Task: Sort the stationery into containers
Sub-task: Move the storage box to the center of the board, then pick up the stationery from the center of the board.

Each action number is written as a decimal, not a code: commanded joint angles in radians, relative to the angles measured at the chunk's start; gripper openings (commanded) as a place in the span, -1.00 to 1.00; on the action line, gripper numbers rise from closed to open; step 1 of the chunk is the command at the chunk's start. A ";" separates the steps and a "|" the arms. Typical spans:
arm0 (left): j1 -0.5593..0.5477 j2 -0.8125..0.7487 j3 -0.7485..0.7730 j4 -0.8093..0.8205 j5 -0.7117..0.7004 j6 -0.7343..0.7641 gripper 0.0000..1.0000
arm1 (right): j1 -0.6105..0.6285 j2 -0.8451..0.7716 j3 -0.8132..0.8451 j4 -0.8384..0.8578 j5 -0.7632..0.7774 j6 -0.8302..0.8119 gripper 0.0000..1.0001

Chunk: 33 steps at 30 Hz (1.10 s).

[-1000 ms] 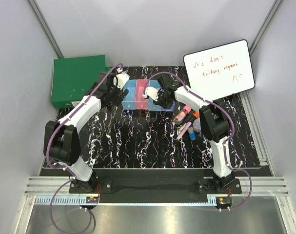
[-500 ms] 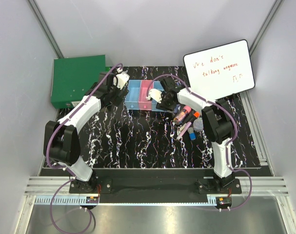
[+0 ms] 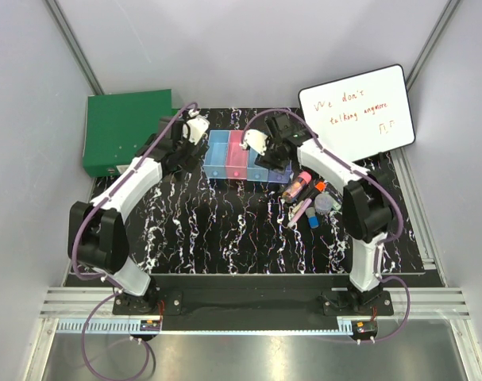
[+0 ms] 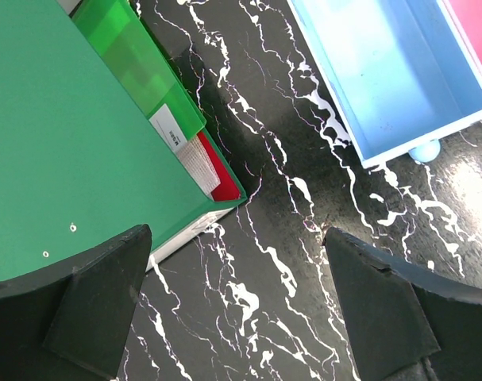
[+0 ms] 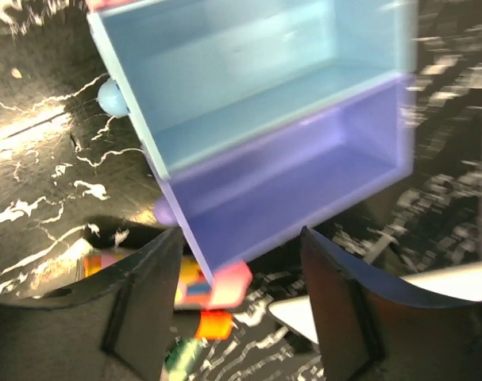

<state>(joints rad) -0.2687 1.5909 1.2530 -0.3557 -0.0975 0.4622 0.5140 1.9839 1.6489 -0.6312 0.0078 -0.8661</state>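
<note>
The containers (image 3: 234, 156) are a joined row of four bins, light blue, pink, light blue and purple, at the middle back of the mat. My right gripper (image 3: 276, 157) hovers open over the purple bin (image 5: 304, 178), holding nothing. Beyond its fingers (image 5: 141, 305) lie the pink-capped tube (image 5: 225, 286), an orange piece (image 5: 214, 324) and a green tip (image 5: 181, 357). The stationery lies right of the bins: pink-capped tube (image 3: 296, 186), pink marker (image 3: 301, 213), blue piece (image 3: 313, 222), grey-purple disc (image 3: 326, 204). My left gripper (image 3: 183, 156) is open over bare mat, left of the first light blue bin (image 4: 399, 71).
A large green box (image 3: 121, 131) sits at the back left, close to my left gripper. A white writing board (image 3: 356, 111) with red handwriting leans at the back right, just behind the stationery. The mat (image 3: 225, 230) is black with white veins.
My right gripper has opened and risen a little, over the purple bin. The left arm has barely moved.
</note>
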 commanded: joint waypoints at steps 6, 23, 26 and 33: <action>-0.003 -0.157 -0.069 -0.070 0.091 0.118 0.98 | -0.011 -0.429 -0.256 -0.080 -0.037 -0.002 0.87; -0.017 -0.259 -0.153 -0.132 0.068 0.161 0.98 | -0.276 -0.464 -0.443 -0.190 -0.181 0.009 0.96; -0.018 -0.256 -0.138 -0.134 0.065 0.164 0.98 | -0.296 -0.445 -0.460 -0.188 -0.190 -0.002 0.96; -0.021 -0.258 -0.122 -0.134 0.058 0.164 0.98 | -0.319 -0.387 -0.482 -0.174 -0.192 -0.027 0.96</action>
<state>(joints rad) -0.2836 1.3380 1.0870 -0.5072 -0.0261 0.6186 0.2134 1.5677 1.1751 -0.8108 -0.1532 -0.8600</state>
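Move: The clear paper-clip jar lies about 13 cm back and 13 cm right of my right hand, some 9 cm lower. From the same hand, the pink-capped pencil case is about 7 cm back and 6 cm right, the black-and-orange marker 9 cm back and 10 cm right, and the storage box's middle 8 cm left and 1 cm ahead. The jar sits some 38 cm right and 12 cm back from my left hand. My right hand leaves the storage box, rising about 8 cm as I draw back, then swings right and sinks again over the loose stationery, ending above the paper-clip jar roughly 15 cm farther right. Meanwhile I spread its fingers fully, tip them more steeply down and turn the wrist slightly clockwise; my empty left hand backs away about 7 cm from beside the box. ##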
